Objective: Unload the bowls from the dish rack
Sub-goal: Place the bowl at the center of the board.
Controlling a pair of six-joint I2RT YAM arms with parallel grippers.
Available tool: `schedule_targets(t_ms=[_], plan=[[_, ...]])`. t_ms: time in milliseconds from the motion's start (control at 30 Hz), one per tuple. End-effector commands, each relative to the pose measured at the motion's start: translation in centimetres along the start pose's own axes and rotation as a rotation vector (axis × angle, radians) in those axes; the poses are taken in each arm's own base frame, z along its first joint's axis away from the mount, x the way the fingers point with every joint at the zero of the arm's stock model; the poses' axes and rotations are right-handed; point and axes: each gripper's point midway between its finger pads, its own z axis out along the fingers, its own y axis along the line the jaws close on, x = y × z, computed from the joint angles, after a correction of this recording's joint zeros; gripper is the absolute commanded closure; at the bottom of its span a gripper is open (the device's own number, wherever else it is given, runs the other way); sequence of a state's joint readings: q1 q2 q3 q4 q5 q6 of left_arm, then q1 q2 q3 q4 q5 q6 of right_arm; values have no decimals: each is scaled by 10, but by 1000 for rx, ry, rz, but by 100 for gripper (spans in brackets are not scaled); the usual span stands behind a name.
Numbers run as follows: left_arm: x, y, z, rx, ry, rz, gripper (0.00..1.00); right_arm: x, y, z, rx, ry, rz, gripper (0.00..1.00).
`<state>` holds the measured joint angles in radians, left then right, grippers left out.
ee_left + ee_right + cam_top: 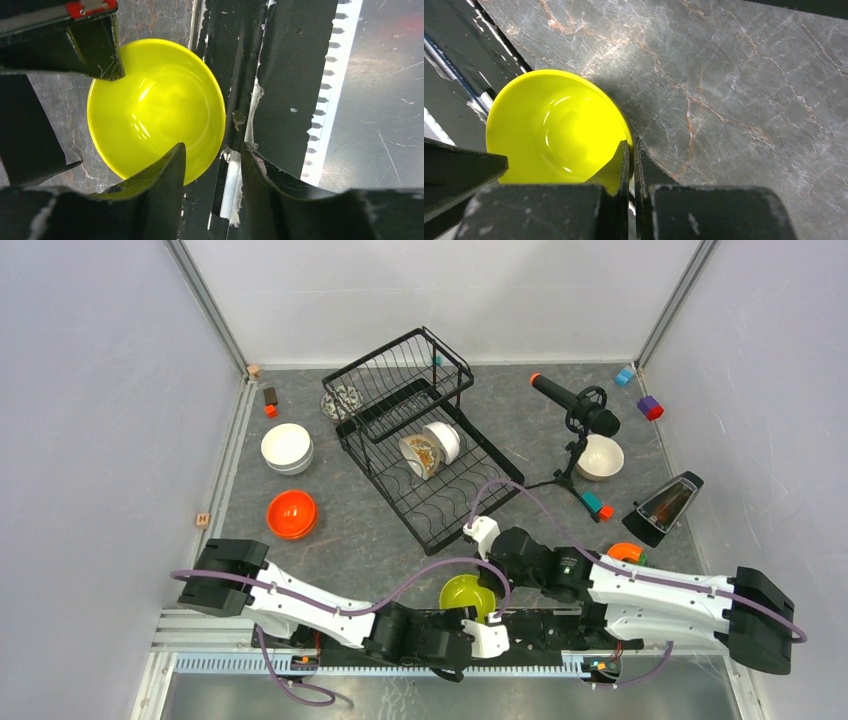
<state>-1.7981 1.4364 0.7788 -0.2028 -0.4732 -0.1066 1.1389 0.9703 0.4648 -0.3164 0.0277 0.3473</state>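
The lime green bowl is held just above the table at the near edge, between my two grippers. My right gripper is shut on its rim. My left gripper is open, one finger over the bowl's edge and the other outside it, not pinching. The black wire dish rack holds a patterned beige bowl and a white bowl on edge. On the table lie stacked white bowls, an orange bowl, a cream bowl, a dark-patterned bowl and a partly hidden orange bowl.
A black microphone on a tripod stands right of the rack. A black wedge-shaped box lies at the right. Small coloured blocks are scattered near the walls. The arms' mounting rail runs just on the near side of the green bowl.
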Motion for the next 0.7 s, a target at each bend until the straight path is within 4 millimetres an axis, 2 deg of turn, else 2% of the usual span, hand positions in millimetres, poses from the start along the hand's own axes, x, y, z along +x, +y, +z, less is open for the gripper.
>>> schedule_targets(t_ms=[0,133,267,367,667], plan=[[-21,-1,-7,0,-82,-95,46,1,-17,-6,84,-31,-12,100],[-29,0,-12,2,-120,-139,37,-3,-35,-20,180,-73,5,100],[-48,10,-26,-6,-231,-205,29,-9,-56,-40,300,-116,18,100],[-59,19,-34,-29,-315,-250,23,-14,-68,-48,359,-142,58,100],[-65,66,-45,-277,-407,-340,21,-18,-123,-68,548,-217,260,100]])
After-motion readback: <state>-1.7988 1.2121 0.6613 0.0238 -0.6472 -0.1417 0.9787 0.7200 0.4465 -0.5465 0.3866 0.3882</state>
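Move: The right hand already pinches the yellow-green bowl by its rim, the bowl's middle some 4 cm back, 5 cm left and 3 cm below; open worktop for it lies about 8 cm ahead, 14 cm right and 5 cm down. The rack's near corner is roughly 7 cm ahead and 14 cm left, the rack's right corner 26 cm ahead, 9 cm right; a teal block is about 20 cm ahead, 27 cm right. From the left hand the bowl is some 6 cm ahead, 5 cm right, slightly below. Keeping its pinch on the rim, the right hand carries the bowl about 9 cm right and 6 cm forward, rising slightly, towards the open worktop beyond the rack's near corner and turning some 25 degrees clockwise. The left hand, already half open at the rim, spreads wider and comes clear, lifting about 7 cm as its fingers tip upward. ##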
